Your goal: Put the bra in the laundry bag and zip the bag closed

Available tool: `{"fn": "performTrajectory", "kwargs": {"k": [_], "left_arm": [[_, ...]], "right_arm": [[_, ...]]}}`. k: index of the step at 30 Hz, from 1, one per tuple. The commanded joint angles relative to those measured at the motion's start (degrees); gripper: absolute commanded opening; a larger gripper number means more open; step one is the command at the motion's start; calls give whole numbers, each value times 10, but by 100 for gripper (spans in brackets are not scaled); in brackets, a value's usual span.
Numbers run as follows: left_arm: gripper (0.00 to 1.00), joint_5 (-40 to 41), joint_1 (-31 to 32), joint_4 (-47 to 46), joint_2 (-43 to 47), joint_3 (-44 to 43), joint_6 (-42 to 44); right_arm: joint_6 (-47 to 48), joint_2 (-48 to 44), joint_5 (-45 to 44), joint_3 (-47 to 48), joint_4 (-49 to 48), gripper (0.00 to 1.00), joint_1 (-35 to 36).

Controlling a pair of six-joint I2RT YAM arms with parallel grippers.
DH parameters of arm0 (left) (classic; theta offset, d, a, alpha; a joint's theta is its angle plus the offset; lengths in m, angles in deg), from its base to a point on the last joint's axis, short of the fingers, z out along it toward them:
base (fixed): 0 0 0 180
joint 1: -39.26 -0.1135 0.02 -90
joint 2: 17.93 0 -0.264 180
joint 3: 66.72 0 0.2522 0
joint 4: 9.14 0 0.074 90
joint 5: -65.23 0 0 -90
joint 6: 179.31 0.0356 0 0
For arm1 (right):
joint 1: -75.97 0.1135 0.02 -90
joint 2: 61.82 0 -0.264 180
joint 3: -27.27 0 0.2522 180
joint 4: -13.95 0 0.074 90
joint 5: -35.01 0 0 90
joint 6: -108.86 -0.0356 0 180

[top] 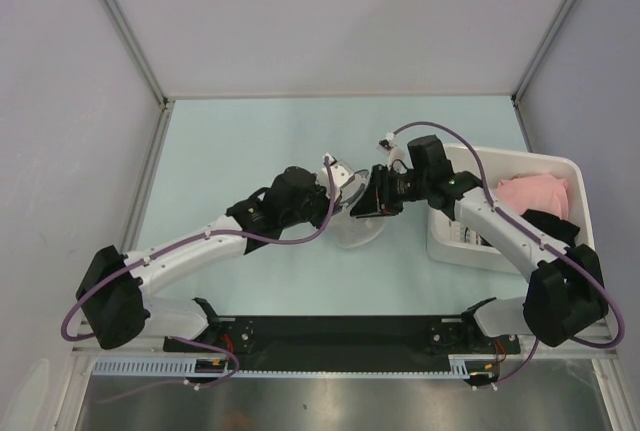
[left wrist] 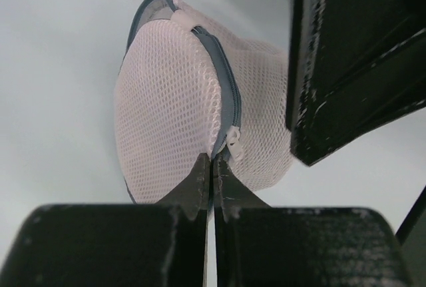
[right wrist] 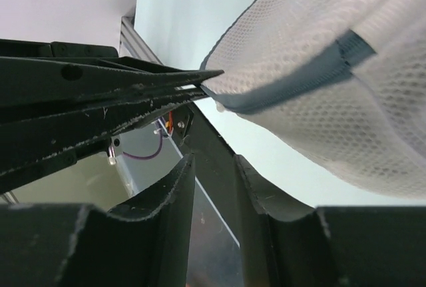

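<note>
The laundry bag [left wrist: 173,100], a round white mesh pouch with a grey zipper rim, hangs tilted just above the table [top: 250,151] at its middle. My left gripper [left wrist: 214,162] is shut on the zipper rim beside the white zipper pull [left wrist: 234,142]. In the right wrist view the left fingers [right wrist: 133,90] pinch the rim of the laundry bag [right wrist: 333,67]. My right gripper [right wrist: 213,160] stands open just below that pinch, holding nothing. From above, the left gripper [top: 338,187] and the right gripper [top: 360,203] meet over the laundry bag [top: 358,226]. The bra is not in view.
A white rectangular bin [top: 450,246] stands at the right of the table, under the right arm. It holds a pink garment [top: 535,194] and a black garment [top: 552,223]. Grey walls enclose the table at the back and sides.
</note>
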Motion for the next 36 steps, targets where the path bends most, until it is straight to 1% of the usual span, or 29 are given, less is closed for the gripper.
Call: {"fn": "performTrajectory", "kwargs": {"k": [1, 5, 10, 14, 18, 21, 23, 26, 27, 30, 36], "left_arm": [[0, -41, 0, -16, 17, -4, -3], [0, -52, 0, -18, 24, -2, -10], [0, -66, -1, -22, 30, 3, -25], [0, -71, -1, -22, 32, 5, -27], [0, -85, 0, -24, 32, 6, -26], [0, -92, 0, -25, 28, 6, -27], [0, -93, 0, -27, 27, 5, -27], [0, -93, 0, -26, 26, 5, -27], [0, -93, 0, -24, 25, 5, -26], [0, -86, 1, -23, 25, 9, -27], [0, -66, 1, -15, 29, 24, 4]], "right_arm": [[-27, 9, -10, -10, -65, 34, 28], [-39, 20, -25, -18, -91, 36, 36], [-44, 34, -42, -12, -99, 36, 40], [-42, 31, -91, -22, -96, 36, 47], [-56, 22, -115, -38, -117, 35, 51], [-65, 23, -118, -39, -128, 29, 53], [-70, 22, -115, -39, -131, 22, 53], [-80, 21, -108, -37, -134, 11, 53], [-83, 21, -105, -37, -133, 5, 52], [-89, 19, -103, -30, -121, 0, 52], [-77, 3, -113, -7, -45, 0, 27]]}}
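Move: The zip pull sits just beyond the left gripper's pinch on the bag's edge, about 1 cm ahead, 2 cm right and 1 cm below the left hand. From the right hand it lies some 2 cm ahead, 3 cm left and 3 cm lower. The mesh body spreads about 6 cm beneath the right hand, centred 2 cm ahead and level sideways; the white basket's middle stands roughly 34 cm to its right, neither ahead nor back, 8 cm lower. Bring the right gripper left, then down, about 4 cm in all, to the zip end beside the left fingertips, and only there shut its half-open fingers on the zip pull. Meanwhile keep the left gripper's pinch on the bag's edge, easing it back some 1.5 cm early on, then hold it still. ##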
